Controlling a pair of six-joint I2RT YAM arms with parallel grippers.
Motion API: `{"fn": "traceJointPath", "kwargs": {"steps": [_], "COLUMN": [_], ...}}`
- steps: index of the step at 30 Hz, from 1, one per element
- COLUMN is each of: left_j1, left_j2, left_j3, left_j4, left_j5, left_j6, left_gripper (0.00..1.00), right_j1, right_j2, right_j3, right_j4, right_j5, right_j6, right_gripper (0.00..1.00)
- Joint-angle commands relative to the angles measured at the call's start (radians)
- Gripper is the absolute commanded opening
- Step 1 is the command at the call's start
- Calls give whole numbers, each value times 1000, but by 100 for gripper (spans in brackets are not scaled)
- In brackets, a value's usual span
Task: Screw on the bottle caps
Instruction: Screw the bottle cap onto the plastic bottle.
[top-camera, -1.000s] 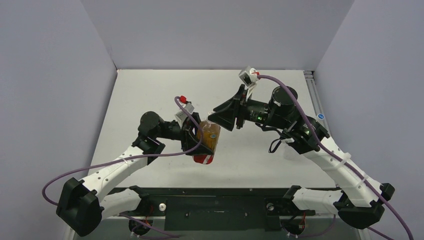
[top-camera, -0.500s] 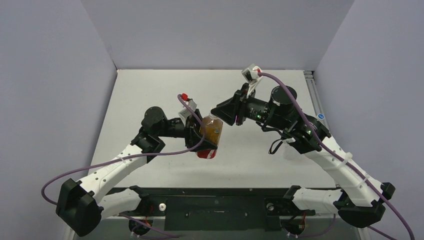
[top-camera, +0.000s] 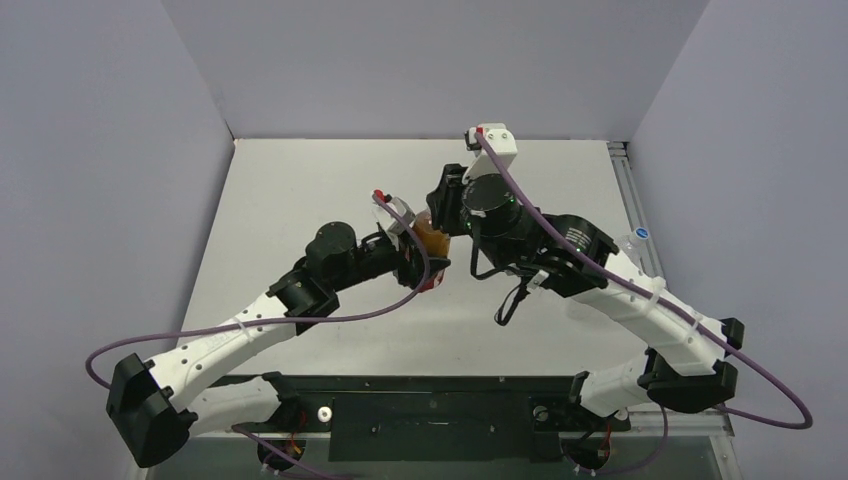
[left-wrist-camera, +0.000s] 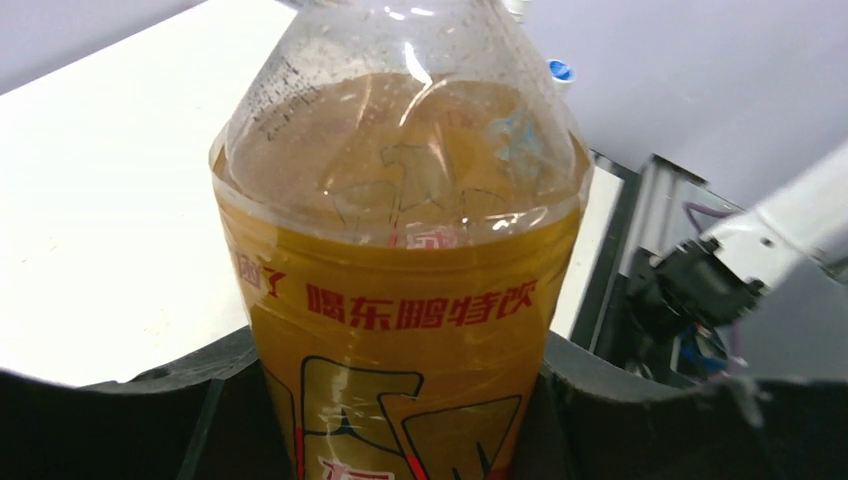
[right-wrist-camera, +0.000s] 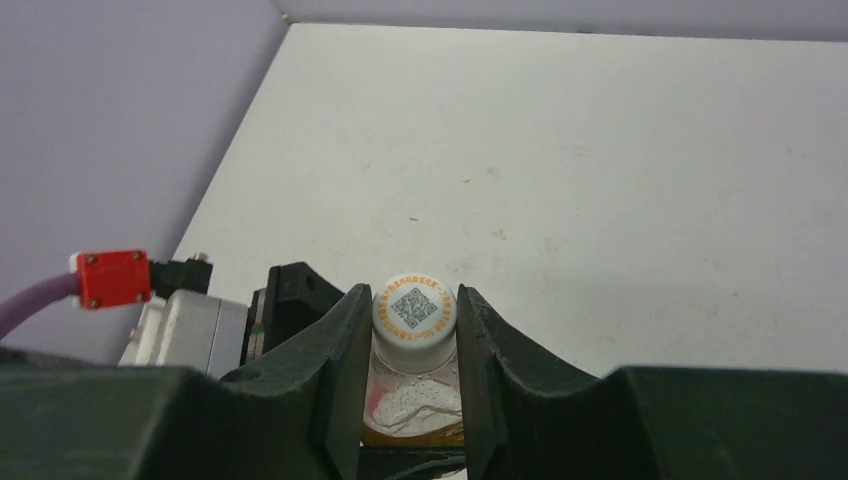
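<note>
My left gripper (top-camera: 421, 262) is shut on the amber-orange bottle (top-camera: 428, 236) and holds it upright above the table; the left wrist view shows the bottle (left-wrist-camera: 400, 300) filling the space between the black jaws. My right gripper (right-wrist-camera: 414, 318) points mostly sideways at the bottle's top. Its fingers (right-wrist-camera: 340, 350) press on both sides of the printed white cap (right-wrist-camera: 414, 312), which sits on the bottle's neck (right-wrist-camera: 415, 395). In the top view the cap is hidden under the right wrist (top-camera: 447, 200). A blue-and-white cap (top-camera: 641, 232) on the clear bottle (top-camera: 630, 244) stands at the table's right edge.
The white table (top-camera: 300, 190) is walled by purple-grey panels at the back and both sides. A metal rail (top-camera: 625, 185) runs along its right edge. Purple cables loop from both wrists. The blue cap also shows far off in the left wrist view (left-wrist-camera: 561, 70).
The left arm carried the amber bottle toward the back of the table. The right wrist turned but still points mostly sideways at the bottle's top, its fingers now on the white cap.
</note>
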Motion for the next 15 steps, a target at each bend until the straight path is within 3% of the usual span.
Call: {"fn": "traceJointPath", "kwargs": {"steps": [1,6,8,9,11,12,15], "left_j1": [-45,-91,-90,-88,-61,-50,25], "left_j2": [36,50,46,43,27,19,6], "left_j3": [65,45,39,35,26,25,22], "left_j4": [31,86,74,60,34,23,-15], "left_j5": [-391,-511,-487,-448,-352,-304,-23], "left_j6": [41,61,68,78,88,90,79], "left_gripper": [0,0,0,0,0,0,0], "right_j1": [75,79,76,71,48,37,-78], "right_j2": [91,116,110,93,52,35,-69], "right_j3": [91,113,125,126,119,101,38], "right_j4": [-185,-148,-134,-115,-80,-62,45], "right_j5": [190,250,248,238,192,165,-110], "right_j6": [184,229,203,186,133,94,26], "right_gripper": [0,0,13,35,64,73,77]}}
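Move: Between the right fingers sits the white bottle cap, already on the orange bottle, whose middle lies about 10 cm below that hand and 2 cm back. The cap is about 10 cm above the left hand, which grips the bottle's label, and some 2 cm ahead. A clear blue-capped bottle stands about 38 cm to the right of the right hand, 3 cm back and roughly 28 cm lower. Carrying the bottle and cap forward and down about 3 cm, both hands counter-twist: the right, pinching the cap, turns some 15 degrees clockwise while the left, keeping its grip, turns the bottle as far counter-clockwise. The right fingers then spread wide and let go of the cap, the hand easing back and up about a centimetre and starting to turn back, as the left goes a little farther forward and slightly left. ##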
